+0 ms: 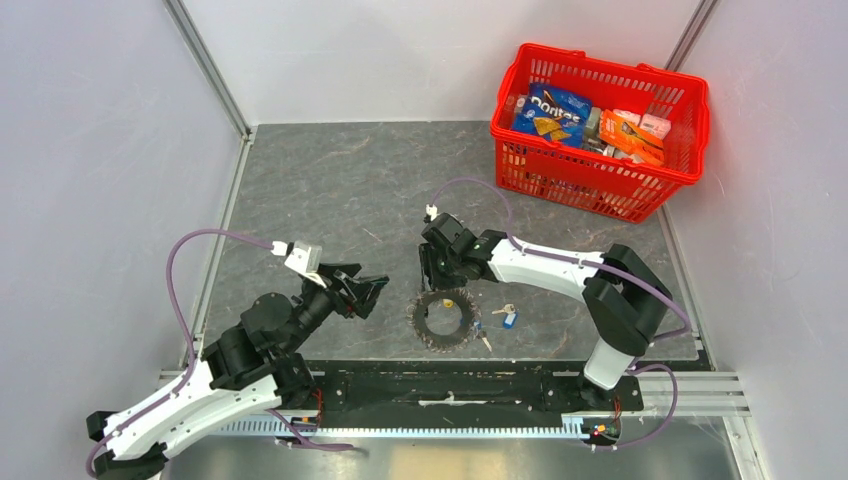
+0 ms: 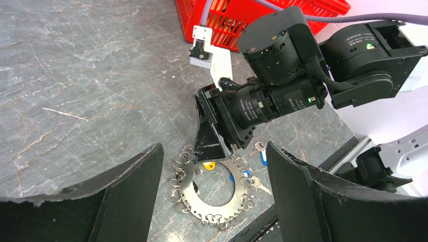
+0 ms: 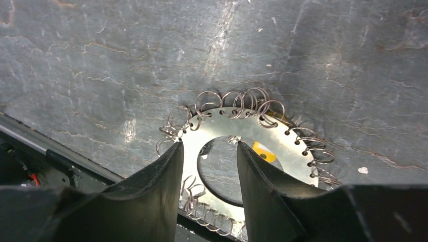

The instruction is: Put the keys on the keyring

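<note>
The keyring [image 1: 426, 327] is a flat silvery ring plate rimmed with many small wire loops, with a yellow tag [image 2: 208, 165], lying near the table's front edge. My right gripper [image 1: 433, 284] is open, pointing down over the ring's far side; in its wrist view [image 3: 209, 146] one finger is over the plate [image 3: 298, 151] and the other at the hole's edge. Two keys with blue tags lie loose right of the ring, one [image 1: 507, 316] [image 2: 258, 148] farther and one [image 1: 484, 339] [image 2: 261, 186] nearer. My left gripper [image 1: 372, 290] is open and empty, left of the ring [image 2: 202, 194].
A red basket [image 1: 600, 72] of snack packs stands at the back right and also shows in the left wrist view [image 2: 237, 20]. A black rail [image 1: 450, 385] runs along the front edge just in front of the ring. White walls enclose the table.
</note>
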Robot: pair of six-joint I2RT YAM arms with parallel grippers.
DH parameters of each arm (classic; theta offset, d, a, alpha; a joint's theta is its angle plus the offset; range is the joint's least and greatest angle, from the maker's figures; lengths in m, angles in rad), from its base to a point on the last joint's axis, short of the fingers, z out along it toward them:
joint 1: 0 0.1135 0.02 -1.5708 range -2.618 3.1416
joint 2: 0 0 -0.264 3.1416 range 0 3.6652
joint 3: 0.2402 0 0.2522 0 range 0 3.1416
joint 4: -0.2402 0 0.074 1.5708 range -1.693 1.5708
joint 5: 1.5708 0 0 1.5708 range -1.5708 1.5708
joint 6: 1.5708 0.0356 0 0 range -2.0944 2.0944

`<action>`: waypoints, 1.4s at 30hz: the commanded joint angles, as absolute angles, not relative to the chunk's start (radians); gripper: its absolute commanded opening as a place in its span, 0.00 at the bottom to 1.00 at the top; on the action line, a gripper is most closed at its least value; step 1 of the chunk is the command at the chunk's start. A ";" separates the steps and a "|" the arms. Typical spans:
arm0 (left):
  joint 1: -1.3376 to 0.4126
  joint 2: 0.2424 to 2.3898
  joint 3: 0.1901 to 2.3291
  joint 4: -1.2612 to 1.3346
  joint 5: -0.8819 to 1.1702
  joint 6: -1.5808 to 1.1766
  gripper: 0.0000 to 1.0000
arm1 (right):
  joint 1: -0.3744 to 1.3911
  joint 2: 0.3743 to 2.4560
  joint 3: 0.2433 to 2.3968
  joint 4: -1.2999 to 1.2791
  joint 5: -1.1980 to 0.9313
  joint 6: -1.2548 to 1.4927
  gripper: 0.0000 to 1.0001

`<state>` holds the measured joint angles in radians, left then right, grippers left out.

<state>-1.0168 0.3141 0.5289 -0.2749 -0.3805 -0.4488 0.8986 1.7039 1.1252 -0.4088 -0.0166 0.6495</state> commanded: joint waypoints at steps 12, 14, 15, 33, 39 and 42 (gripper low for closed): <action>-1.018 0.307 0.516 -0.244 -0.417 -0.479 0.80 | 0.874 1.760 1.174 -0.436 0.079 0.711 0.44; -1.018 0.304 0.515 -0.244 -0.417 -0.481 0.80 | 0.873 1.757 1.171 -0.437 0.096 0.710 0.44; -1.018 0.304 0.514 -0.244 -0.417 -0.480 0.80 | 0.871 1.758 1.170 -0.437 0.099 0.709 0.44; -1.018 0.303 0.511 -0.242 -0.422 -0.479 0.80 | 0.853 1.807 1.181 -0.437 0.122 0.710 0.29; -1.018 0.301 0.510 -0.244 -0.423 -0.480 0.80 | 0.850 1.819 1.177 -0.434 0.125 0.715 0.26; -1.018 0.301 0.510 -0.245 -0.423 -0.479 0.80 | 0.848 1.817 1.174 -0.432 0.129 0.718 0.22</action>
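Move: The wire rings on the keyring's far rim lie about 1 cm ahead of the right hand, 3 cm to its right and 5 cm below it. The yellow key head is some 3 cm nearer the base than those rings. A loose blue-tagged key lies about 8 cm back and 10 cm right of the hand; the second blue-tagged key is 4 cm back and 14 cm right. From the left hand, those rings are about 6 cm ahead, 13 cm right and 24 cm below. The right fingertips come in close to the rings on the keyring's far rim, though a touch can't be made out. The hand sinks about 3.5 cm while shifting some 2.5 cm forward and as much to the right, turning clockwise roughly 10 degrees with a slight roll. On the way the fingers narrow from half open to about a quarter. ##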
